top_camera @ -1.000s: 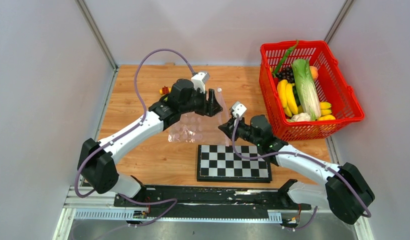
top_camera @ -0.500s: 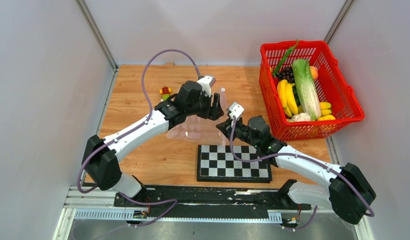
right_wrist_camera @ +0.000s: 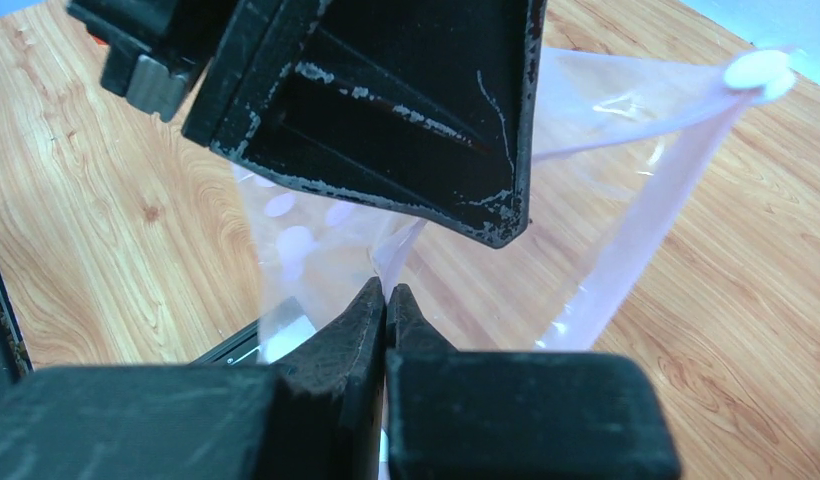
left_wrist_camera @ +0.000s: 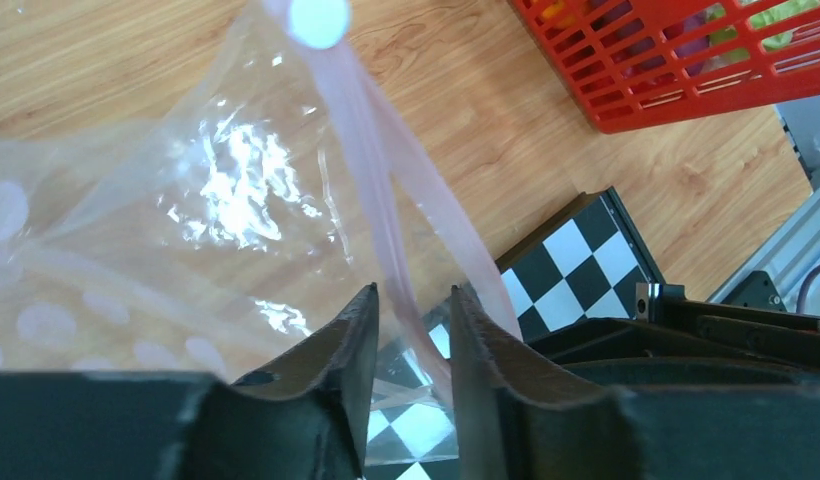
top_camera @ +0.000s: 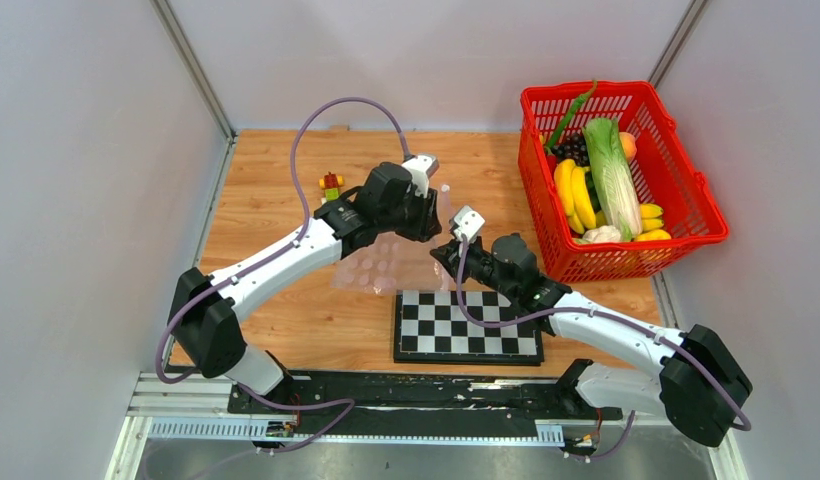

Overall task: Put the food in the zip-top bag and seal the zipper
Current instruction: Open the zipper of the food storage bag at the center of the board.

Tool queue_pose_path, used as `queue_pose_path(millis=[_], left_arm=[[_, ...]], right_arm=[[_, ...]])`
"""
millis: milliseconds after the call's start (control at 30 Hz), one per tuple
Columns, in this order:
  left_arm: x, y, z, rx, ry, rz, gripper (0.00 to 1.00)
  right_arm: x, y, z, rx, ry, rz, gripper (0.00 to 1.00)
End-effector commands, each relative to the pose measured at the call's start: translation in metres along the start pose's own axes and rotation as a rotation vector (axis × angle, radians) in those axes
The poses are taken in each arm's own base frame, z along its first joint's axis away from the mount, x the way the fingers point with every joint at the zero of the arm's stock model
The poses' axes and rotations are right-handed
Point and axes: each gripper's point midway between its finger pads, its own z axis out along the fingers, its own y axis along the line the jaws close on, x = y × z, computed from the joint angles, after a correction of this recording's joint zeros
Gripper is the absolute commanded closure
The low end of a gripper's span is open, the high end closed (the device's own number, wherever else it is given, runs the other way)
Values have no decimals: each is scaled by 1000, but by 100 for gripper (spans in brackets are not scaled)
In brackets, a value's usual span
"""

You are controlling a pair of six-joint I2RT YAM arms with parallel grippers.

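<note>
The clear dotted zip-top bag (top_camera: 384, 264) hangs between both grippers above the wooden table. My right gripper (right_wrist_camera: 386, 290) is shut on the bag's top edge at its near end (top_camera: 442, 252). My left gripper (left_wrist_camera: 414, 292) stands open, with one pink strip of the zipper (left_wrist_camera: 371, 160) running between its jaws and not clamped. The zipper's other strip passes to the right of the jaws. The white slider (left_wrist_camera: 318, 18) sits at the far end. The food lies in the red basket (top_camera: 686, 160): lettuce (top_camera: 611, 175), bananas (top_camera: 576, 197), a long green pod (top_camera: 571, 115).
A chessboard (top_camera: 466, 325) lies just in front of the bag, under the right arm. A small toy-brick figure (top_camera: 331, 183) stands at the back left, behind the left arm. The basket fills the back right corner. Grey walls close in three sides.
The left gripper moved right, closer to the right gripper, and its jaws narrowed around one zipper strip. The bag stayed in about the same place. The right gripper stayed shut on the bag.
</note>
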Motion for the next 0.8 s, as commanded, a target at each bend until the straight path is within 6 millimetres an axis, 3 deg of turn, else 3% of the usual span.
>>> queue_pose_path(millis=[0,200,267,367,467,533,633,767], left_arm=[[-12,0,-3,-22,-15,41,66],[-13,-2,-4,-12,-15,51,91],[-12,0,-5,-22,-14,54,97],[-13,5,-9,-50,-29,62,99],[-14,8,-13,-61,-46,77,99],[-16,12,-16,-83,-63,80,99],[-18,11,-20,-78,-73,86,100],[-22,7,-25,-59,-97,89,100]], right_arm=[[-32,-2,0,15,-87,-14,100],[-29,0,0,8,-71,9,95],[-31,3,-1,-4,-64,37,84],[-43,12,-8,-33,-27,120,59],[-64,15,-18,-44,-43,145,49],[-71,2,-25,38,-58,172,47],[-68,-35,-36,265,-70,289,35],[-51,-52,-34,304,21,454,28]])
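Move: The zipper lip already lies between the left hand's half-open fingers; from this hand the slider sits about 8 cm ahead, 2 cm right and some 3 cm lower, the bag's dotted end some 13 cm left, 4 cm back and 13 cm down, and the checkered board 16 cm back, 8 cm right and 16 cm down. The right hand still pinches the same lip at its fingertips; from there the slider is about 11 cm ahead, level sideways and slightly above, and the board 13 cm back, 8 cm right, 12 cm down. Almost in place, the left hand shuts its fingers on the zipper lip just beyond the right hand's pinch, then draws it about 1.5 cm left. Once the left grip is nearly shut, the right fingers open wide and let go of the lip; that hand rises about 7 cm, then veers some 3 cm right, away from the bag, turning slightly clockwise. ##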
